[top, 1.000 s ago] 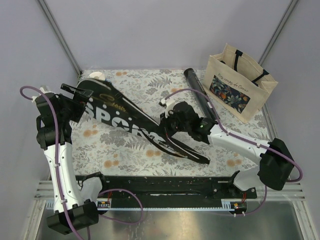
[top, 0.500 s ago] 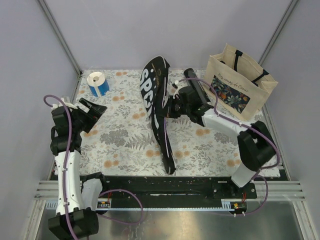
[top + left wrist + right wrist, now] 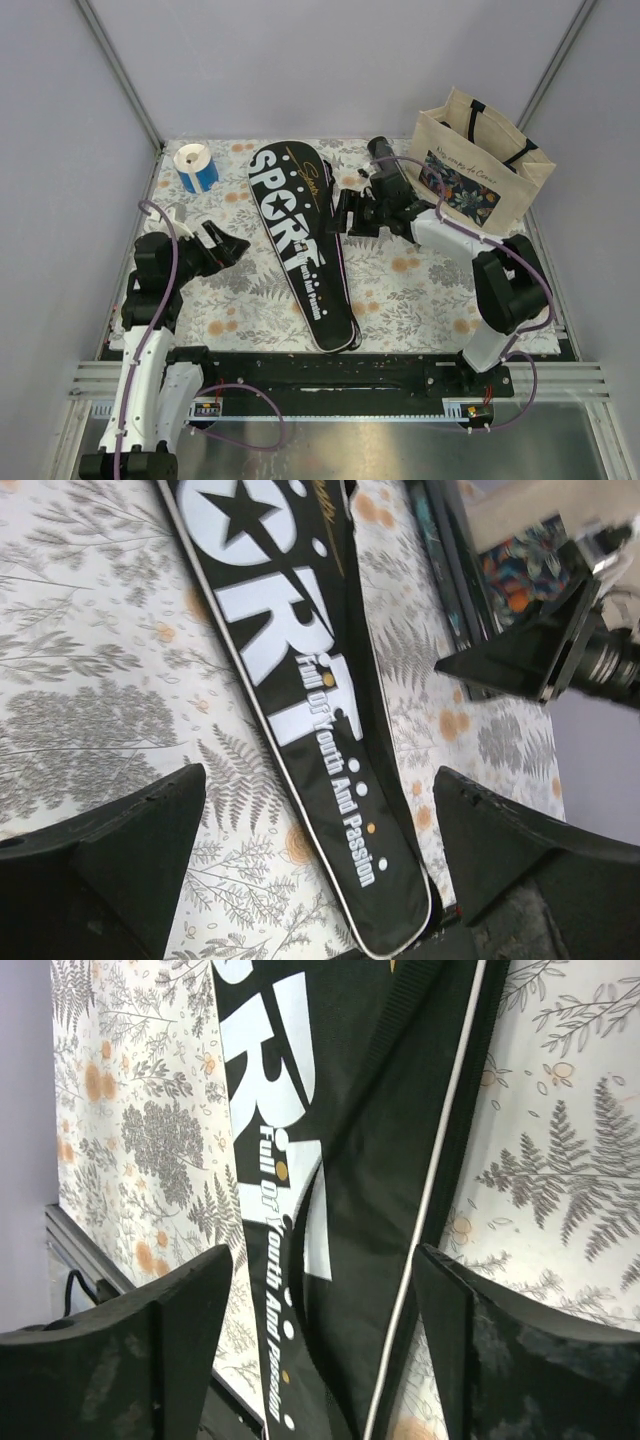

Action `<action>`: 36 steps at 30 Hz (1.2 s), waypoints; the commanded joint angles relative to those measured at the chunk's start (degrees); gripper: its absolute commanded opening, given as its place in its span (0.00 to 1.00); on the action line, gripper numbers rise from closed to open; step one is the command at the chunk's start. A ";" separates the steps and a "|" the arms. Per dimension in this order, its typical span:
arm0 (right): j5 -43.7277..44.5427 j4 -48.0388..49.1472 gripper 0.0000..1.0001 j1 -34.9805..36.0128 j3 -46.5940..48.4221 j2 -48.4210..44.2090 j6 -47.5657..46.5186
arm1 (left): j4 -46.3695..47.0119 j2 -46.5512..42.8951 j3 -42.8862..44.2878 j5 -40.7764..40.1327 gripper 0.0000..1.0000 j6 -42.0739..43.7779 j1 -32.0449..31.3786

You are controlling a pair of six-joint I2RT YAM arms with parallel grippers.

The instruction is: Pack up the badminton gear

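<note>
The black racket-shaped case lettered SPORT [image 3: 298,240] lies flat on the floral table, wide end at the back and narrow end near the front rail. My right gripper [image 3: 343,213] is open just off the case's right edge, holding nothing; in the right wrist view it [image 3: 322,1260] hangs above the case [image 3: 350,1160]. My left gripper [image 3: 228,245] is open left of the case, aimed at it; in the left wrist view the case's narrow end [image 3: 330,740] shows between its jaws [image 3: 318,790]. The long black tube [image 3: 388,168] lies partly under the right arm.
A beige tote bag with a floral panel [image 3: 480,165] stands at the back right. At the back left sits a blue-and-white tape roll [image 3: 195,167]. A black rail [image 3: 330,370] runs along the near table edge. Grey walls enclose the sides.
The right gripper, which held the case raised on edge, has opened and let go; the case now lies flat. The left arm has swung in toward the case.
</note>
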 commanded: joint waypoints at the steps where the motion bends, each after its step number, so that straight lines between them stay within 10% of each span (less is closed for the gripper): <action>1: 4.17 -10.82 0.85 0.02 2.72 -9.26 -9.40 | 8.23 -0.56 -2.87 9.51 0.99 3.01 -2.49; 4: 8.74 -17.69 1.00 0.11 0.26 -16.02 -14.41 | 10.08 -0.91 -2.25 12.18 0.99 3.80 -3.98; 22: 24.21 -27.19 0.99 0.02 -23.73 -70.43 -5.12 | 20.29 -5.40 -6.38 24.75 0.99 -2.09 -3.90; 36: 31.17 -31.51 0.99 0.11 -25.41 -78.36 -5.82 | 15.27 -5.13 -5.76 21.85 0.99 0.90 -3.99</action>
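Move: The racket bag lies flat, its middle about 8 cm left of the right hand, some 3 cm back and 9 cm below. From that same hand the black tube lies some 16 cm right, 9 cm ahead and 8 cm below, and the tote bag about 33 cm right and 10 cm farther out. From the left hand, the racket bag's middle is about 16 cm right, 7 cm ahead and 19 cm below. The racket bag, already let go, is left lying as the right hand opens its fingers the rest of the way, rises about 13 cm off it and swings back and right some 25 cm, tipping its fingers up nearly 30 degrees and turning clockwise. The left hand, empty and wide open, drifts 7 cm right and about 4 cm each back and up, turning about 25 degrees clockwise. ##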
